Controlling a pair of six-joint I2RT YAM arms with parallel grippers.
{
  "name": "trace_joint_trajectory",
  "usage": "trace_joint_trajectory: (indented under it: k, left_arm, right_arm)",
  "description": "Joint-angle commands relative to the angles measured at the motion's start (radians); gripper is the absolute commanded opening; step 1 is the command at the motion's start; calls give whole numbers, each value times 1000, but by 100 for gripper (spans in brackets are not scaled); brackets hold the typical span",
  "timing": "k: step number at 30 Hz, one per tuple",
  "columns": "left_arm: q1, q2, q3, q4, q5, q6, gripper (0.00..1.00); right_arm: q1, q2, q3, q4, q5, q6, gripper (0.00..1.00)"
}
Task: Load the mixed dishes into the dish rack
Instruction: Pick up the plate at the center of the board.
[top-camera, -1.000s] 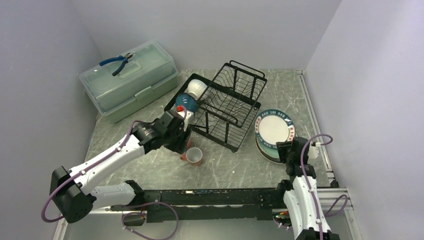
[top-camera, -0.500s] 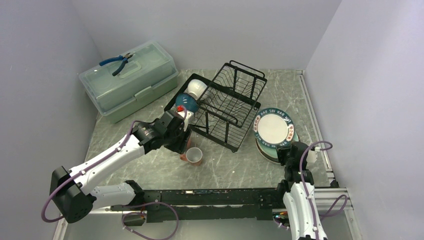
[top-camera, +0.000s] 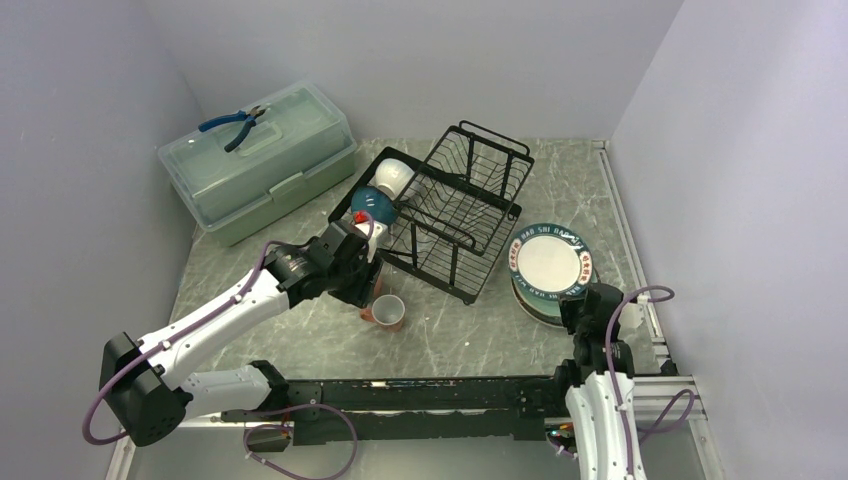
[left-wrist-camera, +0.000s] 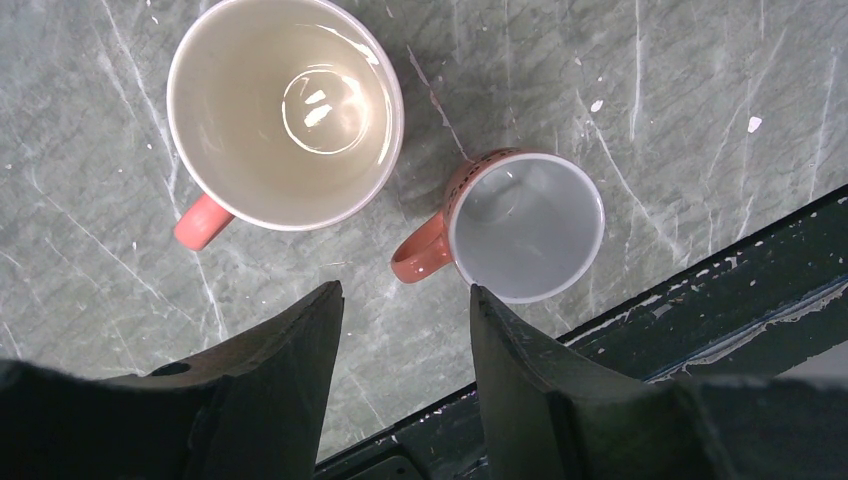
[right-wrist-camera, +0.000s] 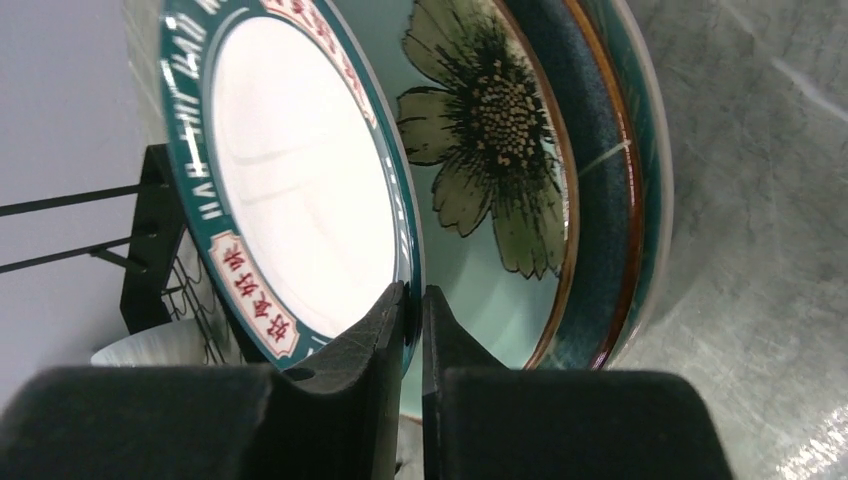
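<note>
In the right wrist view my right gripper (right-wrist-camera: 412, 292) is shut on the near rim of the white plate with the teal lettered rim (right-wrist-camera: 300, 190). That plate tilts up off the pale green floral plate (right-wrist-camera: 490, 170), which lies on a glossy teal plate (right-wrist-camera: 600, 210). The plate stack (top-camera: 548, 270) sits right of the black wire dish rack (top-camera: 455, 205). My left gripper (left-wrist-camera: 405, 292) hangs open above two pink-handled mugs: a large one (left-wrist-camera: 285, 110) and a smaller one (left-wrist-camera: 525, 225) by its right fingertip. Only one mug (top-camera: 388, 312) shows from above.
A white bowl (top-camera: 393, 177) and a blue bowl (top-camera: 372, 203) rest at the rack's left end. A pale green lidded box (top-camera: 260, 165) with blue pliers (top-camera: 235, 125) on it stands at the back left. A black rail (top-camera: 430, 392) runs along the near table edge.
My right gripper has shut on the lettered plate's near rim and drawn back slightly toward the table's near edge, and the plate has shifted with it. The left arm has not moved.
</note>
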Motion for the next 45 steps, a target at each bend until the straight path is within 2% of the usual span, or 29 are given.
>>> trace_joint_trajectory:
  k: [1,17,26,35,45]
  left_arm:
    - [-2,-3,24,1,9,15,55]
    - [-2,-5,24,1,1,10,54]
    - [-2,-1,54,-16,19,8,54]
    - [1,19,214,-112,55,28,56]
    - [44,64,499,-262,241,46,57]
  right_arm:
    - [2,-35,94,-109,36,-58,0]
    - [2,-92,245,-173,55,-120,0]
    - [2,-45,386,-201,78,-181,0]
    - [2,31,586,-234,127,-267,0]
    - [2,161,893,-271,124,-372,0]
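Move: My right hand already pinches the right near rim of the teal-rimmed plate; its middle lies about 6 cm ahead and 4 cm left, roughly level with my fingers. The flowered plate is underneath, about 4 cm ahead, 3 cm left and 3 cm below, and the dish rack's middle stands around 14 cm ahead and 24 cm left at much the same height. From my left hand, the held plate is some 29 cm right, 6 cm ahead and 9 cm lower. Keeping the rim pinched, I raise my right hand almost straight up about 23 cm off the plate stack, slowly at first and then faster, rolling it so its left side dips some 20 degrees while the fingers tip up a little. Late on, my empty, part-open left hand also climbs about 10 cm away from the two mugs. ##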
